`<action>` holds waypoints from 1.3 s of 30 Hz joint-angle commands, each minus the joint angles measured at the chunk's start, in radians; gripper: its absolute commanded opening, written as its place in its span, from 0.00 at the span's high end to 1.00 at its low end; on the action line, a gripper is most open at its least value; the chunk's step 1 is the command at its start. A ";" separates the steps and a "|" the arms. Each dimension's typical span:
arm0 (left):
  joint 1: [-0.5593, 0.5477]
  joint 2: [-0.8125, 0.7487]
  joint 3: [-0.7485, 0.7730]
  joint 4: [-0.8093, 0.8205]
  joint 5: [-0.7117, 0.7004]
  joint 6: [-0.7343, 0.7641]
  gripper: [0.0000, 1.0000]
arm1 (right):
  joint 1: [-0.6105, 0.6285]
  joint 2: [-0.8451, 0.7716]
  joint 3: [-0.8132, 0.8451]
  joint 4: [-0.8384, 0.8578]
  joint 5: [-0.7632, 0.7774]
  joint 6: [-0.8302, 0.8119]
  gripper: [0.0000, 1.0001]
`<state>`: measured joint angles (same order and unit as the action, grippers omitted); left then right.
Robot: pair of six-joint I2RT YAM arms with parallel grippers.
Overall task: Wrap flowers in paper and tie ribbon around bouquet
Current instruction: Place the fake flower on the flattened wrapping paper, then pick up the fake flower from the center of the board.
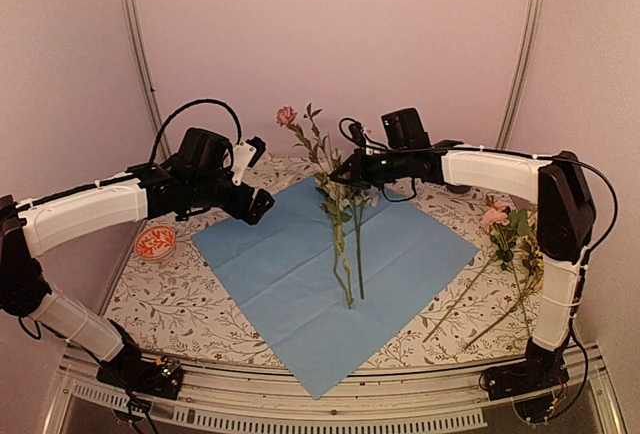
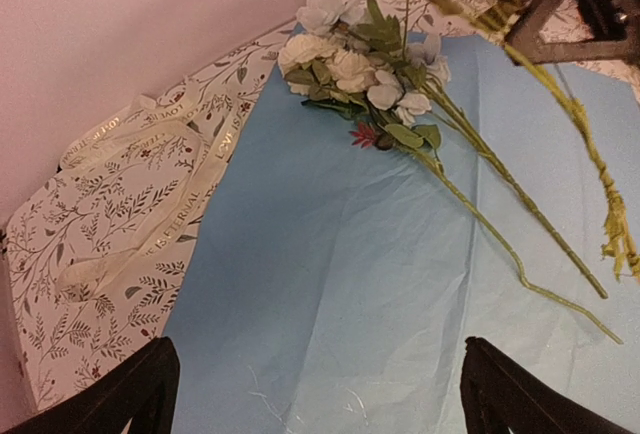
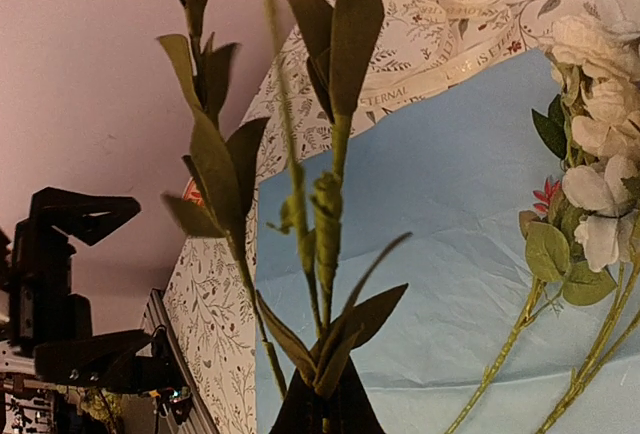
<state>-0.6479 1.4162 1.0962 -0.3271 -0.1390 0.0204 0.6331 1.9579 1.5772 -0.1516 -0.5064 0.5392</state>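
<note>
A blue sheet of paper point(image 1: 300, 264) lies like a diamond on the table. White flowers point(image 2: 350, 69) lie on its far part, stems point(image 1: 347, 254) pointing toward me. My right gripper point(image 1: 340, 172) is shut on the stems of a pink flower point(image 1: 287, 115) held up above the paper's far corner; leaves and stems point(image 3: 325, 254) rise from its fingertips point(image 3: 325, 409). My left gripper point(image 1: 262, 204) hovers open over the paper's left corner, its fingers point(image 2: 120, 394) wide apart with nothing between them. The cream ribbon point(image 2: 150, 154) lies loose on the cloth beyond the paper's left edge.
More pink flowers point(image 1: 505, 229) with long stems lie on the floral tablecloth point(image 1: 170, 299) at the right. A small orange dish point(image 1: 155, 242) sits at the left edge. Pink walls and metal posts close in the back.
</note>
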 commanded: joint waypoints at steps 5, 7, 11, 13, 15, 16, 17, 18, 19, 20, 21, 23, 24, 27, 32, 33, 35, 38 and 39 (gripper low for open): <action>-0.012 0.024 -0.015 0.011 -0.002 0.013 0.01 | 0.018 0.321 0.262 -0.156 0.000 0.154 1.00; -0.012 0.026 -0.015 0.011 -0.003 0.015 0.01 | 0.017 0.353 0.290 -0.168 -0.008 0.159 1.00; -0.011 0.030 -0.015 0.011 -0.002 0.014 0.01 | 0.018 0.381 0.317 -0.220 -0.012 0.129 0.86; -0.012 0.033 -0.016 0.011 -0.001 0.014 0.01 | 0.018 0.376 0.346 -0.281 -0.006 0.088 0.63; -0.012 0.036 -0.016 0.011 -0.002 0.017 0.01 | 0.018 0.341 0.372 -0.360 0.048 0.037 0.52; -0.011 0.038 -0.016 0.011 -0.002 0.016 0.01 | 0.017 0.310 0.376 -0.402 0.084 -0.011 0.50; -0.012 0.039 -0.016 0.009 -0.002 0.016 0.01 | 0.017 0.273 0.376 -0.469 0.135 -0.040 0.48; -0.012 0.041 -0.016 0.010 -0.003 0.015 0.01 | 0.013 0.230 0.370 -0.523 0.194 -0.080 0.46; -0.012 0.041 -0.015 0.008 -0.003 0.016 0.01 | 0.005 0.191 0.355 -0.576 0.258 -0.108 0.45; -0.012 0.041 -0.015 0.008 -0.002 0.016 0.01 | -0.008 0.143 0.329 -0.631 0.326 -0.147 0.45; -0.012 0.041 -0.015 0.007 -0.002 0.015 0.01 | -0.026 0.096 0.273 -0.681 0.393 -0.170 0.45; -0.013 0.040 -0.013 0.007 -0.003 0.016 0.01 | -0.089 0.006 0.166 -0.788 0.521 -0.196 0.48; -0.012 0.037 -0.013 0.007 -0.002 0.016 0.01 | -0.126 -0.028 0.110 -0.839 0.576 -0.201 0.50; -0.013 0.030 -0.011 0.005 -0.001 0.016 0.01 | -0.240 -0.114 -0.067 -0.978 0.657 -0.204 0.50; -0.014 0.024 -0.012 0.005 0.008 0.013 0.01 | -0.361 -0.181 -0.252 -1.040 0.758 -0.199 0.39; -0.014 0.025 -0.012 0.005 0.011 0.012 0.01 | -0.386 -0.187 -0.266 -1.030 0.760 -0.193 0.39; -0.015 0.022 -0.010 0.005 0.012 0.012 0.01 | -0.430 -0.198 -0.289 -0.965 0.739 -0.190 0.38; -0.019 0.015 -0.010 0.003 0.013 0.013 0.01 | -0.495 -0.237 -0.357 -0.838 0.691 -0.209 0.41; -0.020 0.012 -0.010 0.003 0.010 0.014 0.01 | -0.506 -0.243 -0.388 -0.830 0.720 -0.207 0.42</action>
<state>-0.6518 1.4532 1.0958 -0.3271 -0.1390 0.0269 0.1787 1.7763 1.2469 -1.0801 0.1822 0.3431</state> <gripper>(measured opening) 0.990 0.593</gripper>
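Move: The right hand already grips the long-stemmed pink rose. The spot on the paper where its gripped stem is to lie is about 2 cm ahead, 3 cm left and 15 cm below. The white blooms on the paper are some 8 cm ahead and 2 cm right; the remaining pink flower in the side pile is roughly 5 cm back and 41 cm right. From the left hand, the laying spot is about 10 cm ahead, 14 cm right. The right hand sinks about 13 cm with a little forward and left, its fingers tipping further down, and opens to about half to let go of the pink rose on the paper beside the white flowers. Empty, it lifts a few centimetres, then sweeps some 40 cm right and a little back, dipping again as the wrist rolls to point the fingers down, to stop half open over the remaining pink flower in the side pile. ##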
